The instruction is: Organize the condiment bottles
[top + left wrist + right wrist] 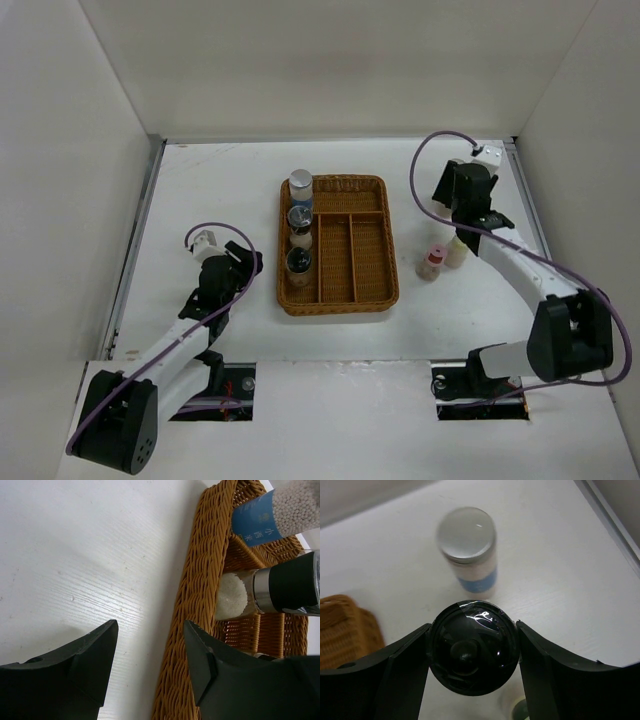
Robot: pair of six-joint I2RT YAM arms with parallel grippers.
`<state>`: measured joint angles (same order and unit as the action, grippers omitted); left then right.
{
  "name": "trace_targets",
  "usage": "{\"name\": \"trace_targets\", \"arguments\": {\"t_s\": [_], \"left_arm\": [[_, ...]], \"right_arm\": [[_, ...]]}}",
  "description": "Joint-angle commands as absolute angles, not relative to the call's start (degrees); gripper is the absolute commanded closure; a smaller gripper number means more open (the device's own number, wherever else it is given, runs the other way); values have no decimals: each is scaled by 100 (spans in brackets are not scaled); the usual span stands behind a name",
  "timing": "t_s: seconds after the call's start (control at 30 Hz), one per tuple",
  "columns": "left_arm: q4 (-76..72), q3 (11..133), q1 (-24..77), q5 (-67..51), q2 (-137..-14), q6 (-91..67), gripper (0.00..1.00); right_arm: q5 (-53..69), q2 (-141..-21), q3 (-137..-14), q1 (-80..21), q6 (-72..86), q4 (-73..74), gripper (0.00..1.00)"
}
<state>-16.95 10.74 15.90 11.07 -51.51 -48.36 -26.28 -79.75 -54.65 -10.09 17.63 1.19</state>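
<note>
Several condiment bottles stand in a row in the wicker tray's (372, 240) left compartment, a silver-topped one (300, 183) at the far end. A pink-capped bottle (431, 262) and a cream-capped one (456, 250) stand on the table right of the tray. My right gripper (472, 652) is shut on the round black cap of a dark-capped bottle (472, 655), a finger touching each side. Just beyond it stands a silver-topped cylinder with a blue-white label (468, 550). My left gripper (150, 625) is open and holds nothing, low beside the tray's left rim (200, 570).
In the left wrist view a blue-labelled bottle of white beads (280, 512) and a dark-collared jar of white grains (270, 590) stand inside the tray. White walls enclose the table on three sides. The right arm (520, 265) reaches past the two loose bottles.
</note>
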Motion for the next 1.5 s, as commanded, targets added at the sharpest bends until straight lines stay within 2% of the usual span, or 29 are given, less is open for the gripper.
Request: {"name": "trace_targets", "arguments": {"t_s": [0.0,0.23,0.67,1.2,1.4,1.47], "left_arm": [[-1899,1275,1621,1063,-4992,-4790,47],[-1925,1213,1621,1090,-5001,-4799,47],[-1881,1020,1665,1055,-4861,-4720,47],[-1846,923,1665,1046,-4737,-4588,47],[-1872,932,1665,1046,-4781,-4579,46],[-1872,932,1665,1046,-4781,-4579,46]], "right_arm": [[-2935,-7384,-5590,-1436,1468,-589,50],[-2690,-7259,-5853,-2463,1494,-545,50],[-2065,-8489,-6723,-4126,2048,-641,50],[-2030,-9685,-7022,-4328,2136,-853,51],[-2109,-10019,-7058,-4355,2153,-975,47],[-2206,-10072,-7066,-4381,2127,-1019,42]]}}
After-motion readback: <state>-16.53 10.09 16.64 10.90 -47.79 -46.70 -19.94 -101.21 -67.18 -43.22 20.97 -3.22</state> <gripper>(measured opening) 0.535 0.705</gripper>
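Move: The right hand already holds the black-capped bottle. Its place, the far end of the basket's middle compartment, lies about 30 cm left, 4 cm back and 15 cm below. The dark-banded bottle stands about 10 cm left of that place and level with it, the blue-label jar 10 cm left of it and 9 cm farther out. On the table, the white blue-band bottle stands some 8 cm ahead of the hand, 2 cm left. From the left hand, the place is about 8 cm ahead, 21 cm right, 6 cm below. Keeping its grip round the black-capped bottle, the right hand first lifts it some 5 cm higher while already swinging left, then carries it about 30 cm left and slightly back, over the basket's right side, turning close to 35 degrees counter-clockwise. As the sideways travel dies out over the middle compartment, it lowers the bottle about 11 cm from the top of the arc, down towards the compartment's far end beside the dark-banded bottle, fingers still closed on the cap. ##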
